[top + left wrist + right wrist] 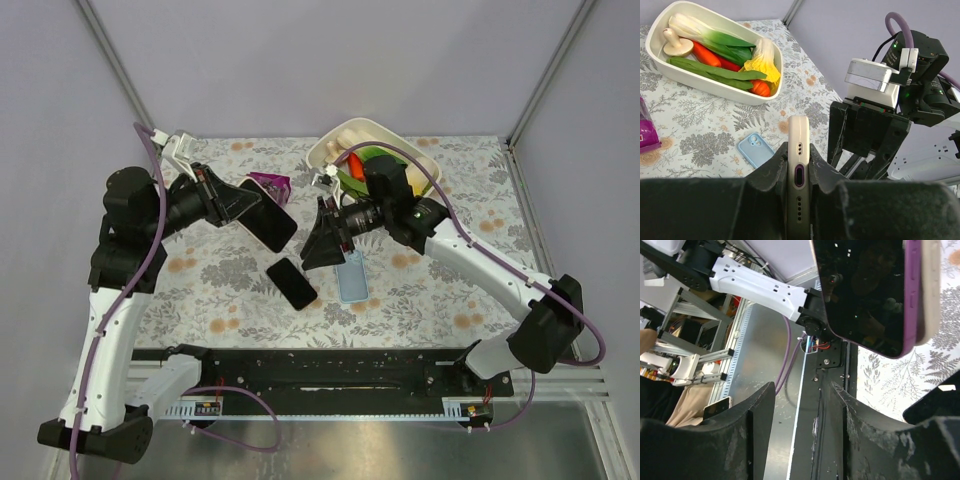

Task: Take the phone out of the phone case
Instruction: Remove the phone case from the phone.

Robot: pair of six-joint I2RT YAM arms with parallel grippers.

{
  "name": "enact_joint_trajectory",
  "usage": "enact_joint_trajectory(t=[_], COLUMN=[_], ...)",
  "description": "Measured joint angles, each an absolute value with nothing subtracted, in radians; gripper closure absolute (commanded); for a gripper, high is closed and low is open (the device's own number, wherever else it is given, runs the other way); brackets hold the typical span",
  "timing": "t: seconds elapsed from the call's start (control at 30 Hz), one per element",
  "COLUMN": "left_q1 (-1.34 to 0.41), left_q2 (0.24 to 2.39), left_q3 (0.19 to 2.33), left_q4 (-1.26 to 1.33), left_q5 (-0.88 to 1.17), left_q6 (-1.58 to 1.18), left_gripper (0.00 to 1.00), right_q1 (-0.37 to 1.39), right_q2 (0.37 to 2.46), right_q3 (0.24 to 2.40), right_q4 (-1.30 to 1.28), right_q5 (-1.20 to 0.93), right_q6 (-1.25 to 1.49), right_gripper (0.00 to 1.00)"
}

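My left gripper (pixel 250 207) is shut on the phone (pixel 274 227), holding it in the air over the table's middle. In the left wrist view the phone (pixel 798 150) stands edge-on between my fingers (pixel 770 172), a purple body in a cream case, with the charging port facing the camera. My right gripper (pixel 320 240) is open and empty just right of the phone. In the right wrist view the phone (pixel 865 290) fills the top, with a black screen, a purple edge and a cream case rim, above my open gripper (pixel 805 435).
A second black phone (pixel 291 283) and a light blue empty case (pixel 351 277) lie on the flowered cloth below the grippers; the case shows in the left wrist view (pixel 754 150). A white dish of vegetables (pixel 330 143) stands at the back, with a purple packet (pixel 268 183) to its left.
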State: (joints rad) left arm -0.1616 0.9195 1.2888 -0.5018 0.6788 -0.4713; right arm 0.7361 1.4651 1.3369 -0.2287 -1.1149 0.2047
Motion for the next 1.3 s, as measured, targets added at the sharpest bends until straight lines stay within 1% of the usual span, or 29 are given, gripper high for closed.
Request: enact_joint_trajectory(t=[0.37, 0.87, 1.03, 1.3], left_q1=[-0.162, -0.162, -0.162, -0.163], left_q2=[0.916, 0.910, 0.910, 0.891], left_q3=[1.280, 1.234, 1.233, 1.186], left_q4=[-0.472, -0.412, -0.397, -0.333], left_q5=[0.698, 0.761, 0.769, 0.781], left_q6=[-0.482, -0.525, -0.529, -0.550], left_gripper=[1.00, 1.00, 1.00, 1.00], right_q1=[0.690, 0.684, 0.684, 0.677], right_q2=[1.455, 1.496, 1.507, 1.540], right_q3=[1.322, 1.343, 1.343, 1.341], right_q4=[-0.159, -0.071, -0.046, 0.115], right_q5=[-1.014, -1.025, -1.043, -1.094], right_q6=[0.315, 0.428, 0.456, 0.596], right_gripper=[0.43, 0.43, 0.46, 0.50])
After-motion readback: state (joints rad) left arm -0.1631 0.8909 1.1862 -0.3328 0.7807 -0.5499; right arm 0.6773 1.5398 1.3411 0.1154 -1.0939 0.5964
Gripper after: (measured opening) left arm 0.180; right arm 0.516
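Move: Held up by the left hand, the cased phone has its free end about 5 cm ahead, 5 cm to the left and 3 cm above the right hand. On the table some 29 cm below the right hand, the black phone lies about 8 cm ahead and 9 cm left, and the blue case 10 cm ahead and 8 cm right. From the left hand that free end is about 9 cm right, 3 cm back and 7 cm below. Reaching forward about 4 cm, most of it early, and turning some 10 degrees clockwise, the right hand brings its half-open fingers to the held phone's free end, then eases up 2 to 3 cm and a little left as it tilts. One fingertip ends at the seam between purple phone edge and cream case. The left hand keeps its pinch on the other end, giving barely 1.5 cm right and back. ##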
